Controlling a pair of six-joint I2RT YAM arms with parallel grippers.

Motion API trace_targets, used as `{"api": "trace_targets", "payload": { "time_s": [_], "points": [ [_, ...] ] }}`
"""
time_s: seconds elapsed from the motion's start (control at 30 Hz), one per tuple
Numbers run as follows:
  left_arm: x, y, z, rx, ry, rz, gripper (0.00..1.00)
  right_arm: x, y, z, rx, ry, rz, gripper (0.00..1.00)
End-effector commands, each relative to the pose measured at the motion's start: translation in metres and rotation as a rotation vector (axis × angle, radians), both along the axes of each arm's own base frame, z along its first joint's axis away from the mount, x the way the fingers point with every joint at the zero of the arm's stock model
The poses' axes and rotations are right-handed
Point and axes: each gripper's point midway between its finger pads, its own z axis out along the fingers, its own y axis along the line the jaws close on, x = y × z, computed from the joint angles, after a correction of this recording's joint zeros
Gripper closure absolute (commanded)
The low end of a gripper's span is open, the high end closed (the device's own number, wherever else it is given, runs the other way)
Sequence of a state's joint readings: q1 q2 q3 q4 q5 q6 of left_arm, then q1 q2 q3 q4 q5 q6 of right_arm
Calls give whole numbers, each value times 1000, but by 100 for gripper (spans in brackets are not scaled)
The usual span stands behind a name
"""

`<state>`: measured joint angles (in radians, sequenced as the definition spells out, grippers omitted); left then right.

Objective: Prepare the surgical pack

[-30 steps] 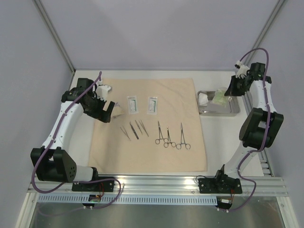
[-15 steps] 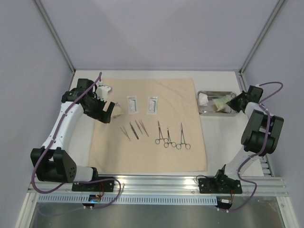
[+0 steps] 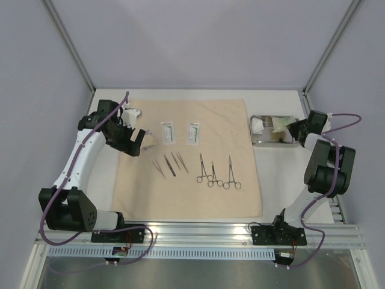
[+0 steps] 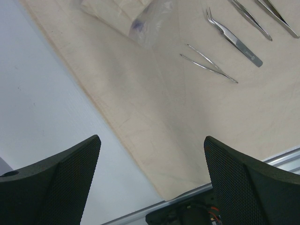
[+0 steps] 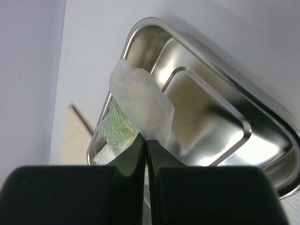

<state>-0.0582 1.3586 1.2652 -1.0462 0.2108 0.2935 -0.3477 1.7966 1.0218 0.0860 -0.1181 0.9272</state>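
Observation:
The tan cloth sheet [image 3: 192, 156] lies flat with two white packets [image 3: 166, 132], four tweezers [image 3: 170, 165] and three clamps [image 3: 214, 173] laid in rows on it. My left gripper [image 3: 139, 139] hovers open over the cloth's left edge [image 4: 164, 108], beside a clear gauze packet [image 4: 140, 16]; nothing is between its fingers [image 4: 56, 180]. At the steel tray's [image 3: 295, 142] right end my right gripper [image 3: 296, 127] is shut on the edge of a translucent green-printed packet [image 5: 140, 101] over the tray [image 5: 206, 51].
More white pads [image 3: 257, 124] lie in the tray's left end. A white camera mount sits on my left arm's wrist. Frame posts stand at the back corners, and an aluminium rail [image 3: 198, 232] runs along the near edge.
My right arm has come down from above the tray's right end to low beside it, gripper staying shut. The left arm has not moved.

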Motion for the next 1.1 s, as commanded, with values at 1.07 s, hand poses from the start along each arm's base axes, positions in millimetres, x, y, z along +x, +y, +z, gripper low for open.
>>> {"api": "trace_targets", "payload": {
  "time_s": [1.07],
  "points": [
    [4, 0, 12, 4, -47, -10, 0, 16, 29, -35, 46, 44, -36, 96]
  ]
}}
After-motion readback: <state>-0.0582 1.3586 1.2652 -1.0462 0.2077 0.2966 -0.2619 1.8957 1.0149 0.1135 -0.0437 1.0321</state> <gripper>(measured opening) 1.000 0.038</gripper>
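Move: The green pack hangs from the right hand's shut fingers, its middle some 5 cm ahead, 3 cm left and a little below. It is meant for the metal tray, whose middle lies about 3 cm ahead, 4 cm left and 6 cm down from this hand. The white gauze already in the tray is roughly 14 cm left, 6 cm ahead and 5 cm down. From the left hand, the tray is about 60 cm right, 20 cm ahead and 16 cm down. Down into the tray goes the right hand, sinking about 4 cm after a small shift left, then easing some further left towards the gauze, about 3 cm leftward in all. The wrist barely turns, and the fingers keep the clear edge of the green pack pinched, only just beginning to slacken as the descent ends. ##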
